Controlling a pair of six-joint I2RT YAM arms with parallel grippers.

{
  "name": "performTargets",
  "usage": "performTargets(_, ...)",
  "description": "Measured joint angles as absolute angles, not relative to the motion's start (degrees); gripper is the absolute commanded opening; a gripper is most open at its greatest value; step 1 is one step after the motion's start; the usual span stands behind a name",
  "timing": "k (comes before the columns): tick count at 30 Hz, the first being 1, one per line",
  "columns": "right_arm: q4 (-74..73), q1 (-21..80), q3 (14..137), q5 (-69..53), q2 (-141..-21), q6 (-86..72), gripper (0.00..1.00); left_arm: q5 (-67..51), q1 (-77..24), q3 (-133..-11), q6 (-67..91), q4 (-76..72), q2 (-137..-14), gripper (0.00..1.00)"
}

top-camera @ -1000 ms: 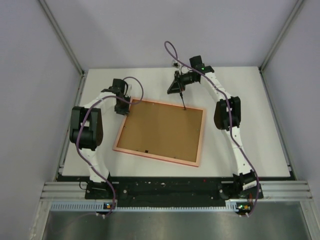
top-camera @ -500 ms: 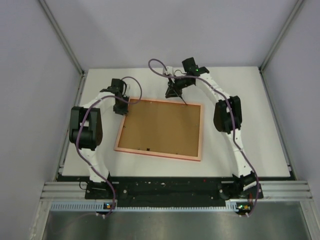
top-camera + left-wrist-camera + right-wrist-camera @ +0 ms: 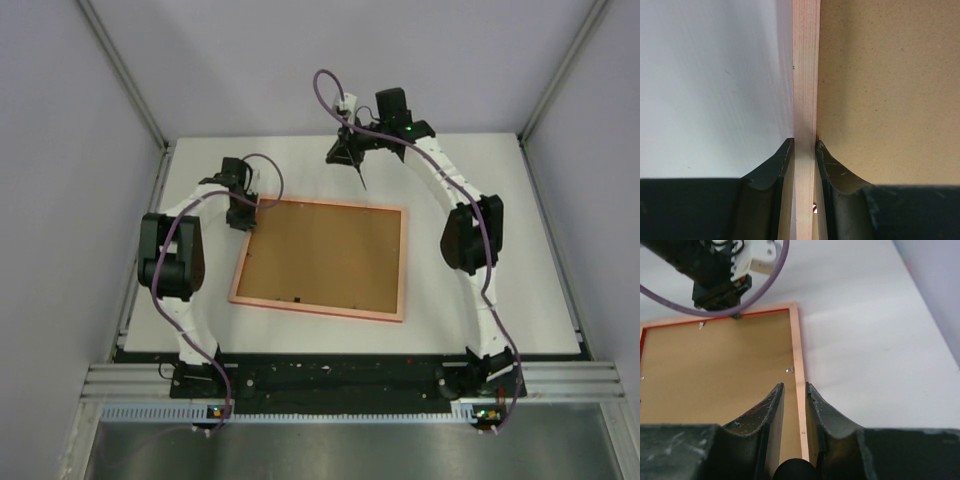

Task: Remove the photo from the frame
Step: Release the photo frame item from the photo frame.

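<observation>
The frame (image 3: 320, 309) lies face down on the white table, its pale pinkish rim up and a brown backing board (image 3: 325, 255) filling it. The photo is hidden under that board. My left gripper (image 3: 244, 214) is shut on the rim at the frame's far left corner. In the left wrist view its fingers (image 3: 804, 145) pinch the pale rim (image 3: 806, 75) from both sides. My right gripper (image 3: 361, 180) hangs above the table just behind the frame's far edge, holding a thin dark tool. Its jaws (image 3: 794, 386) are shut on the tool, and the rim (image 3: 801, 360) shows far below.
Small metal tabs (image 3: 789, 370) hold the board inside the rim, and a thin red inner edge (image 3: 765, 313) shows along one side. The left arm's wrist and purple cable (image 3: 722, 285) sit at the frame's corner. Grey walls enclose the table (image 3: 500, 300).
My right gripper has lifted off the board's far edge and drawn back and up. The frame swung slightly, squaring up on the table. The left gripper kept its hold.
</observation>
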State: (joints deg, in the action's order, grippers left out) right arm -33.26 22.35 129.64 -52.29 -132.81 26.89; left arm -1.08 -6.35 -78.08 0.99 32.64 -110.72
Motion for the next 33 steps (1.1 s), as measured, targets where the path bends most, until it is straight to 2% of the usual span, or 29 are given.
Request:
performTargets(7, -26.3, 22.3, 124.1, -49.1, -126.0, 19.4, 0.0, -3.2, -6.3, -78.1, 1.5, 34.2, -110.3, 0.57)
performTargets(9, -25.6, 22.3, 121.9, -47.7, -124.8, 19.0, 0.0, -3.9, -6.3, -78.1, 1.5, 34.5, -109.9, 0.64)
performTargets(17, -25.4, 22.2, 110.8, -43.3, -119.9, 18.9, 0.0, -4.2, -6.5, -78.1, 1.2, 35.2, -107.1, 0.77)
performTargets(23, -25.2, 21.3, 108.9, -42.2, -116.9, 18.6, 0.0, -2.3, -6.5, -78.3, -2.0, 39.0, -105.1, 0.79)
performTargets(24, -25.1, 21.1, 109.0, -42.0, -116.5, 18.2, 0.0, -2.0, -6.5, -78.1, -2.5, 39.4, -104.4, 0.82)
performTargets(29, -25.1, 20.9, 111.7, -41.6, -116.4, 15.6, 0.0, -1.4, -6.4, -75.4, -4.5, 40.8, -100.9, 0.82)
performTargets(33, -24.7, 20.9, 114.8, -41.6, -116.6, 13.2, 0.0, -1.0, -6.4, -72.7, -5.9, 41.3, -100.5, 0.75)
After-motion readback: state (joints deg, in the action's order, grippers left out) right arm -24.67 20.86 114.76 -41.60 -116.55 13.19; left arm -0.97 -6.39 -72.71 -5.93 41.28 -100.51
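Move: The left fingers already pinch the frame's left bar. The left-bar clip is about 6 cm behind them, 1 cm right and 1 cm down; the far-left corner lies 7 cm ahead and 3 cm right, the near-left corner 17 cm back and 4 cm left. From the right hand, holding the screwdriver, that clip is some 12 cm back, 19 cm left and 18 cm below; the far-bar right clip is 2 cm back, 8 cm right, equally low. The left fingers let go of the left bar, spreading wide as the hand lifts about 4 cm, then travels some 5 cm back along the bar towards the left-bar clip, starting to sink at the end. The right hand keeps its grip on the screwdriver, rises, dips back while drifting 4 cm right, then climbs again, turning about 15 degrees clockwise. ##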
